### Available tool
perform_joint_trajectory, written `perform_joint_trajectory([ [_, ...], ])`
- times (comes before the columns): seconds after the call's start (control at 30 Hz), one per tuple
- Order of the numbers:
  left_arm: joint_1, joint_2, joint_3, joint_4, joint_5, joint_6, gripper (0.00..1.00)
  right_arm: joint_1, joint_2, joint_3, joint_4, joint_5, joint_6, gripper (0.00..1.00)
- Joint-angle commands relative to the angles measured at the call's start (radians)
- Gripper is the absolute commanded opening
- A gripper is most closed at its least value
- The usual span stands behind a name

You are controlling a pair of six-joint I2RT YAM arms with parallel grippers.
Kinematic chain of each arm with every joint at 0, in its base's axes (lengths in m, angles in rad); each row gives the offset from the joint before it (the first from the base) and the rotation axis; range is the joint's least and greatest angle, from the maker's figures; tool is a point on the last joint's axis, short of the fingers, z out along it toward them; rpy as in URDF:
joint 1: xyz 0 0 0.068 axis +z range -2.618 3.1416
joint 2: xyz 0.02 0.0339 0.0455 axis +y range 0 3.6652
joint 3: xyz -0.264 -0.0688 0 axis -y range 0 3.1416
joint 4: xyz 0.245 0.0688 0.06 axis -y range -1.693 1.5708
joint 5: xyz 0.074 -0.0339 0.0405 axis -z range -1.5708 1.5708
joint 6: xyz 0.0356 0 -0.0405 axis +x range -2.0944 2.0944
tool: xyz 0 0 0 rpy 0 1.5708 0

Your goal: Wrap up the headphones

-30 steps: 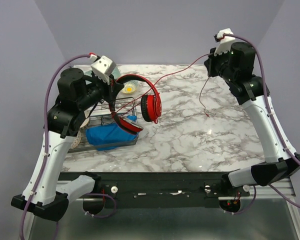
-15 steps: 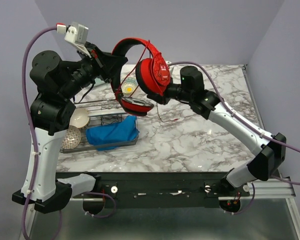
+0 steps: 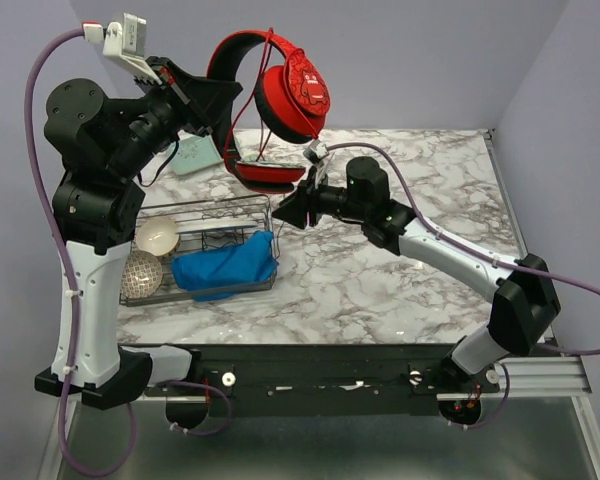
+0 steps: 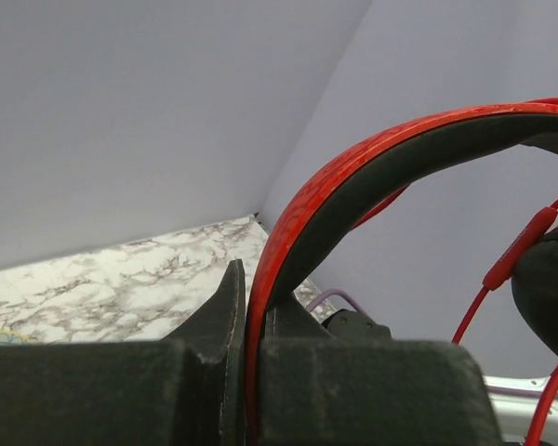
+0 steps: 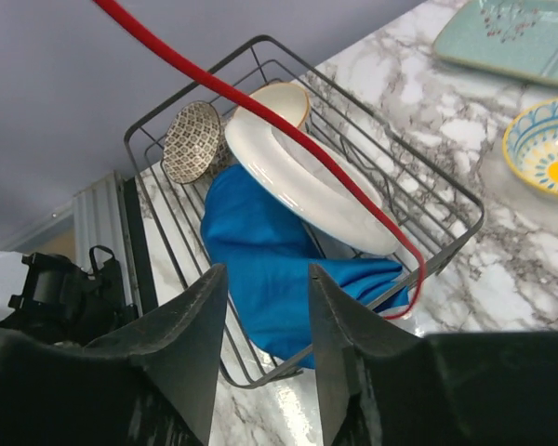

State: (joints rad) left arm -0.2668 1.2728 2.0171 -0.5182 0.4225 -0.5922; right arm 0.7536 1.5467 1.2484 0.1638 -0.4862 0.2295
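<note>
The red headphones [image 3: 292,88] hang high above the table's back left. My left gripper [image 3: 223,97] is shut on their black-lined headband [image 4: 353,167], which stands clamped between the fingers in the left wrist view. One cup [image 3: 263,173] hangs lower, facing down. The thin red cable [image 5: 288,130] drops slantwise across the right wrist view and loops at the basket's corner. My right gripper [image 3: 285,212] sits below the headphones beside the basket, open and empty [image 5: 266,271], with the cable beyond its fingertips.
A wire basket [image 3: 210,203] at the left holds a blue cloth [image 3: 225,268], a white bowl [image 3: 160,237] and a patterned bowl [image 3: 143,272]. A pale green tray [image 3: 192,157] lies behind it. A yellow-and-blue bowl [image 5: 544,149] sits on the marble.
My left arm has lifted the headphones from over the basket to high in the air. My right arm has swung from the far right across to below the headphones, beside the basket.
</note>
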Motion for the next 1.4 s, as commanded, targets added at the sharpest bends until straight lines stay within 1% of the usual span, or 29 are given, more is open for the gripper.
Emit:
perform_joint_trajectory([
  [0.0, 0.017, 0.013, 0.058, 0.029, -0.03, -0.043, 0.0, 0.012, 0.029, -0.049, 0.115, -0.015, 0.034, 0.52],
  [0.03, 0.02, 0.013, 0.064, 0.027, -0.04, -0.037, 0.0, 0.019, 0.026, -0.064, 0.121, -0.014, 0.01, 0.54],
  [0.1, 0.021, 0.014, 0.077, 0.021, -0.05, -0.018, 0.0, 0.03, 0.02, -0.081, 0.126, 0.037, -0.016, 0.56],
  [0.17, 0.021, 0.013, 0.086, 0.012, -0.057, -0.005, 0.0, 0.036, 0.015, -0.104, 0.12, 0.108, -0.03, 0.56],
  [0.23, 0.021, 0.005, 0.088, 0.01, -0.057, 0.006, 0.0, 0.036, 0.012, -0.122, 0.118, 0.138, -0.036, 0.56],
  [0.47, 0.021, -0.003, 0.109, 0.007, -0.05, 0.017, 0.0, 0.049, -0.048, -0.24, 0.112, 0.121, -0.064, 0.58],
  [0.5, 0.021, -0.001, 0.112, 0.006, -0.05, 0.019, 0.0, 0.052, -0.075, -0.26, 0.114, 0.126, -0.071, 0.62],
  [0.53, 0.021, -0.003, 0.112, 0.007, -0.05, 0.019, 0.0, 0.058, -0.092, -0.303, 0.12, 0.13, -0.081, 0.63],
  [0.57, 0.021, -0.003, 0.112, 0.006, -0.05, 0.02, 0.0, 0.058, -0.108, -0.325, 0.126, 0.139, -0.085, 0.68],
  [0.63, 0.023, -0.001, 0.114, 0.006, -0.048, 0.022, 0.0, 0.058, -0.146, -0.374, 0.144, 0.158, -0.085, 0.7],
  [0.7, 0.021, -0.001, 0.112, 0.006, -0.048, 0.022, 0.0, 0.058, -0.151, -0.385, 0.144, 0.188, -0.088, 0.71],
  [0.9, 0.021, -0.001, 0.117, 0.007, -0.034, 0.019, 0.0, 0.058, -0.1, -0.374, 0.147, 0.261, -0.091, 0.71],
  [0.97, 0.021, -0.003, 0.118, 0.009, -0.019, 0.009, 0.0, 0.059, -0.064, -0.366, 0.169, 0.255, -0.091, 0.72],
  [1.03, 0.021, 0.002, 0.124, 0.009, -0.011, 0.003, 0.0, 0.061, -0.027, -0.317, 0.157, 0.227, -0.093, 0.72],
  [1.23, 0.021, 0.003, 0.135, 0.009, -0.005, 0.0, 0.0, 0.061, 0.085, -0.232, 0.168, 0.224, -0.072, 0.71],
  [1.37, 0.021, 0.005, 0.134, 0.007, -0.004, 0.0, 0.0, 0.061, 0.148, -0.169, 0.151, 0.196, -0.055, 0.68],
])
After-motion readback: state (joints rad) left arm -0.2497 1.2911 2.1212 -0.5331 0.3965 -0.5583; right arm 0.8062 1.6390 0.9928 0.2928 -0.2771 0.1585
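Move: Ahead of the open right hand, roughly 6 cm farther out, 4 cm to its left and 8 cm lower, dangles the loose plug end of the red cable. The held headphones hang about 28 cm above this hand, some 4 cm ahead and 3 cm to its right. The blue cloth lies about 16 cm left, 3 cm ahead and 22 cm below. From the left hand the cable end is about 5 cm ahead, 5 cm right and 37 cm down. Sinking about 14 cm after the dangling cable end, the right hand first swings some 4 cm back and to its right, then comes forward and left again; its fingers open wider and their tips tilt down by about 10 degrees, without closing on the cable. The left hand keeps its grip on the headband and lifts the headphones about 3 cm. ##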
